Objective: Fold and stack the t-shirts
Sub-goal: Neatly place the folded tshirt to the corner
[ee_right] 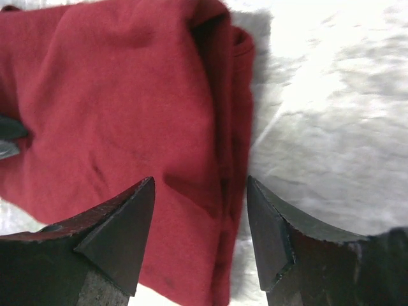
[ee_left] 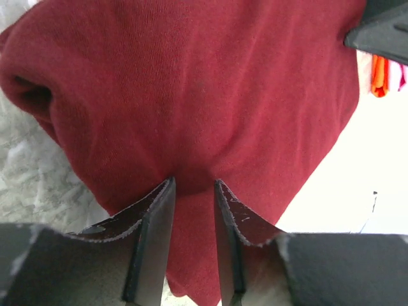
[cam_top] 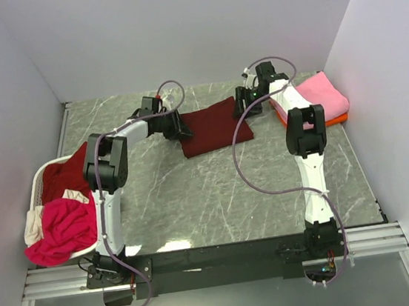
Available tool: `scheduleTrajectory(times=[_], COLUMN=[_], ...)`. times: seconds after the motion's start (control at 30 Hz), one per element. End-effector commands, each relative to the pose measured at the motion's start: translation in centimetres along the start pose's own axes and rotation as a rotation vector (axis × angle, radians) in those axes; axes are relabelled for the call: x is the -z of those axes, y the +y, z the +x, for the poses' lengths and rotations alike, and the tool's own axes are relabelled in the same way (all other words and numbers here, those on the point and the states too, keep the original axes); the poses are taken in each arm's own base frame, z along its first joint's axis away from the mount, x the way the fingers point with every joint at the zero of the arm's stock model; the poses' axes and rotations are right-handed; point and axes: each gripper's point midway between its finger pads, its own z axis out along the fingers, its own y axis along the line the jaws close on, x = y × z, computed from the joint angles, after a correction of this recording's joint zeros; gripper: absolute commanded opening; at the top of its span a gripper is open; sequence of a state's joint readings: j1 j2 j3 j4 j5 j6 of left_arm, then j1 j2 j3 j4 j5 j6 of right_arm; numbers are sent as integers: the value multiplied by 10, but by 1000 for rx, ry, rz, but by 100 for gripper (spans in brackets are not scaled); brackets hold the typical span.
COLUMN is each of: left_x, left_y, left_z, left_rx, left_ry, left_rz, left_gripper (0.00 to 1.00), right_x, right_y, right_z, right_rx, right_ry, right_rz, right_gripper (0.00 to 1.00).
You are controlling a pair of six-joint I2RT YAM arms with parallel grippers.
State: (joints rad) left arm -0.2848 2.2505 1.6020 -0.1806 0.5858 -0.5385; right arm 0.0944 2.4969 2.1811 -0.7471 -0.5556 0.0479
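A dark maroon t-shirt (cam_top: 212, 126) lies folded into a rectangle at the back middle of the table. My left gripper (cam_top: 179, 130) is at its left edge; in the left wrist view the jaws (ee_left: 192, 182) stand part open over the maroon cloth (ee_left: 191, 83). My right gripper (cam_top: 247, 107) is at the shirt's right edge. In the right wrist view it (ee_right: 201, 182) stands open, straddling the folded edge of the shirt (ee_right: 115, 95) without squeezing it. A folded pink t-shirt (cam_top: 320, 90) rests on an orange one (cam_top: 335, 118) at the back right.
A white plastic basket (cam_top: 40, 180) stands at the left edge, holding a magenta t-shirt (cam_top: 61, 230) that spills over its front, a cream one (cam_top: 33, 226) and more dark red cloth (cam_top: 72, 173). Grey walls close in the back and both sides.
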Motion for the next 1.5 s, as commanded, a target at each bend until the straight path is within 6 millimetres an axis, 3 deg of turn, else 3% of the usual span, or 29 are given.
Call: scheduleTrajectory(times=[0.0,0.17,0.3,0.4,0.43,0.5,0.63,0.67,0.73,0.77,0.8,0.83,0.87,0.9,0.93,0.97,1.0,1.03,1.07,1.13,1.23,1.47], left_x=[-10,-18,-20,-17,-14,-1,54,83,115,148,162,170,199,211,213,234,241,239,252,253,261,266], left_y=[26,36,38,34,32,18,-14,-31,-42,-56,-60,-50,-66,-63,-48,-59,-57,-44,-51,-37,-32,-38], left_z=[10,17,20,15,12,-4,-49,-68,-76,-85,-85,-73,-74,-70,-51,-47,-41,-22,-17,2,15,18], left_rx=[29,41,39,28,19,-13,-105,-151,-202,-267,-292,-316,-351,-363,-369,-391,-396,-390,-410,-412,-434,-456], left_ry=[36,63,70,59,47,0,-152,-233,-290,-361,-386,-380,-445,-471,-447,-498,-516,-492,-523,-509,-519,-526], left_rz=[-117,-138,-140,-139,-143,-135,-150,-174,-218,-259,-280,-322,-324,-363,-395,-391,-399,-416,-406,-433,-449,-426], left_gripper=[37,35,35,36,38,42,57,59,66,68,69,69,69,70,71,71,73,73,73,73,73,72], right_x=[-7,-12,-19,-20,-18,-13,22,30,55,61,81,86,91,106,112,118,123,137,145,161,181,224], right_y=[18,40,42,33,31,21,12,8,-2,3,11,-2,2,6,0,2,3,5,6,11,13,11], right_z=[20,27,23,16,12,1,-31,-37,-46,-53,-62,-60,-61,-66,-65,-65,-65,-64,-64,-61,-52,-44], right_rx=[-26,-40,-72,-100,-101,-78,89,119,254,304,346,393,425,451,485,501,512,530,536,551,575,627], right_ry=[92,134,121,98,84,46,-57,-76,-101,-127,-165,-157,-163,-187,-180,-184,-189,-196,-204,-209,-204,-230], right_rz=[-42,-87,-81,-61,-51,3,172,230,390,426,466,555,584,621,678,701,714,730,752,768,808,924], right_gripper=[66,64,52,21,4,0,0,0,0,0,0,0,0,0,0,0,0,0,0,0,0,0])
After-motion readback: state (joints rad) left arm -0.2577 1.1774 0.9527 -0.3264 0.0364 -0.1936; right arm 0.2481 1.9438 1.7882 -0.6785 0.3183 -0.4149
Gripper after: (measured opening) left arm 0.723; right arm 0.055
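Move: Beside the right end of the folded maroon t-shirt, the right hand has its open fingers low. The shirt's middle lies about 10 cm to that hand's left, some 4 cm nearer the base and a couple of centimetres below. The pink and orange stack is roughly 21 cm to its right, level in reach. The left hand is low over the shirt's other end, with the shirt's middle about 10 cm to its right, straight across and just below. Sliding left and slightly back over the shirt's end, the right hand shuts on it after about 4 cm, then lifts it some 15 cm while carrying it right towards the stack, turning from a leftward slant to point nearly down. The left hand stays low at the other end until the pinch is made, then lifts away up, left and back, opening wider and sinking again partway. ##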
